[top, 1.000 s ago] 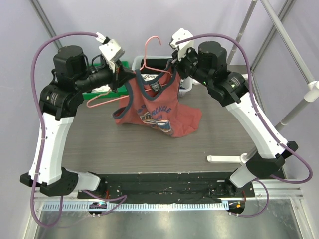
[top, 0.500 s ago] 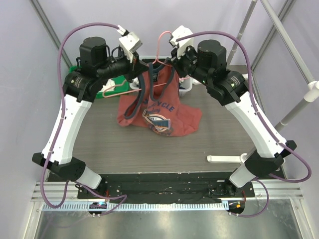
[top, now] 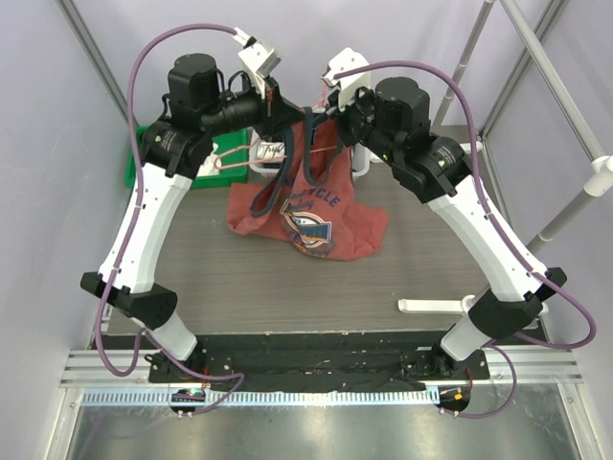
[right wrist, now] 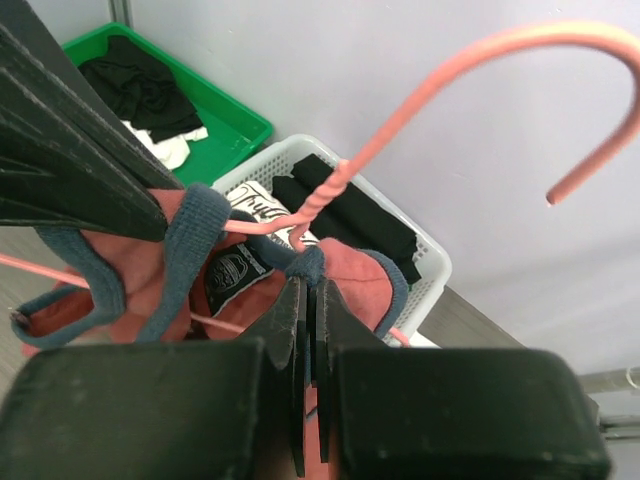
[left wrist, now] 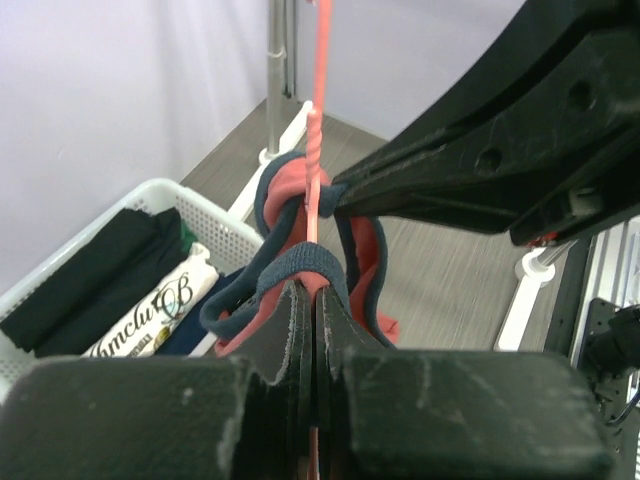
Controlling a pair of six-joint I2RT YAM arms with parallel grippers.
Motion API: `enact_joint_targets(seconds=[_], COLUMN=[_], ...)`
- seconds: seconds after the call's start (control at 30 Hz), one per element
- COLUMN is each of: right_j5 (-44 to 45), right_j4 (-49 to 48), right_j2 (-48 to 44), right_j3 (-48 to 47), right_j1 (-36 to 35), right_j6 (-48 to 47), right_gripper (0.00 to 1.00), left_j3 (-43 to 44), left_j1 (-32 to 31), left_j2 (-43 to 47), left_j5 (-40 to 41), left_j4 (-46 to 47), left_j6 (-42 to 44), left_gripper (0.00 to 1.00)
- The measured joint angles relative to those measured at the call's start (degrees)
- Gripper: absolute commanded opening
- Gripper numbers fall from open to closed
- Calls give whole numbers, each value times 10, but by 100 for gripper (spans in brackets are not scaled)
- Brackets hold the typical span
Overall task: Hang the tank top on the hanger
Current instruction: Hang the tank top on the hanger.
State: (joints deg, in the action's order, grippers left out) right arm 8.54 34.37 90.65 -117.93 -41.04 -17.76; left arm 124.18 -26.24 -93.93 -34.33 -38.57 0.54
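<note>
The rust-red tank top (top: 311,206) hangs bunched between my two raised grippers, its hem resting on the table. My left gripper (top: 280,103) is shut on a navy-trimmed strap (left wrist: 305,262), with the pink hanger wire (left wrist: 316,160) running straight up from its jaws. My right gripper (top: 326,107) is shut on the navy trim (right wrist: 312,262) just under the hanger's twisted neck (right wrist: 326,197). The hook curves away above it. One hanger arm (top: 228,161) sticks out to the left. The two grippers are almost touching.
A white basket (right wrist: 425,270) with folded black clothes and a white printed cloth (left wrist: 150,310) stands behind the shirt. A green bin (top: 144,172) sits at the back left. A white L-shaped bar (top: 431,307) lies front right. Metal rack poles (top: 575,192) rise along the right side.
My left arm has swung up and to the right, carrying its strap and the hanger close to the right gripper. The shirt now hangs narrower and more bunched. The right arm barely moved.
</note>
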Motion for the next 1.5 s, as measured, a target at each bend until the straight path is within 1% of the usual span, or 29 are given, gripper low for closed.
enact_joint_targets(seconds=[0.27,0.4,0.53,0.7,0.77,1.03,1.27,1.37,1.5], right_j5=[13,7,1,-7,-7,-5,0,2,10], right_j4=[0,0,-3,-17,-18,-37,-81,-96,-109], right_j2=[-2,-2,-5,-30,-31,-41,-58,-57,-50], right_j3=[15,15,29,120,150,229,333,381,413], right_j1=[-3,-5,-6,-6,-6,-6,-6,-6,-6], right_j6=[-15,-16,-16,-16,-16,-16,-22,-28,-35], right_gripper=[1,1,1,1,1,1,1,1,1], left_j3=[17,17,6,-64,-104,-233,-349,-402,-455], left_j1=[-2,-3,-4,-4,-4,-4,-1,0,0], left_j2=[-21,-21,-19,13,30,91,133,134,125], left_j5=[-36,-49,-44,-19,-6,17,17,18,18], left_j4=[46,57,54,17,0,-22,-7,21,66], left_j6=[-33,-35,-23,29,46,103,134,135,134], left_gripper=[0,0,0,0,0,0,0,0,0])
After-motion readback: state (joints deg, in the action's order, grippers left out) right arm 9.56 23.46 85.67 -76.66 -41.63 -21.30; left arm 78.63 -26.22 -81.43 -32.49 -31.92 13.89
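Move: Both of my hands pinch the tank top's navy bands, held high with the hanger in it. The cloth's lower part lies about 45 cm below both hands and 10 cm ahead, straight out from my left hand and 4 cm left of my right. The hanger hook stands some 3 cm ahead of my right hand, 2 cm to its right and 6 cm up. From my left hand, the white basket is about 33 cm ahead, level sideways, and the green bin 31 cm ahead and 34 cm left. I nudge my left hand about 2 cm up and to the right, in beside my right, then sink both hands together, the left about 23 cm and the right some 22 cm, towards the cloth on the table. As they sink, my left draws 4–5 cm to the left and about 3 cm back, and both sets of fingers tip down some 20–25 degrees, keeping their pinch on the navy bands. ##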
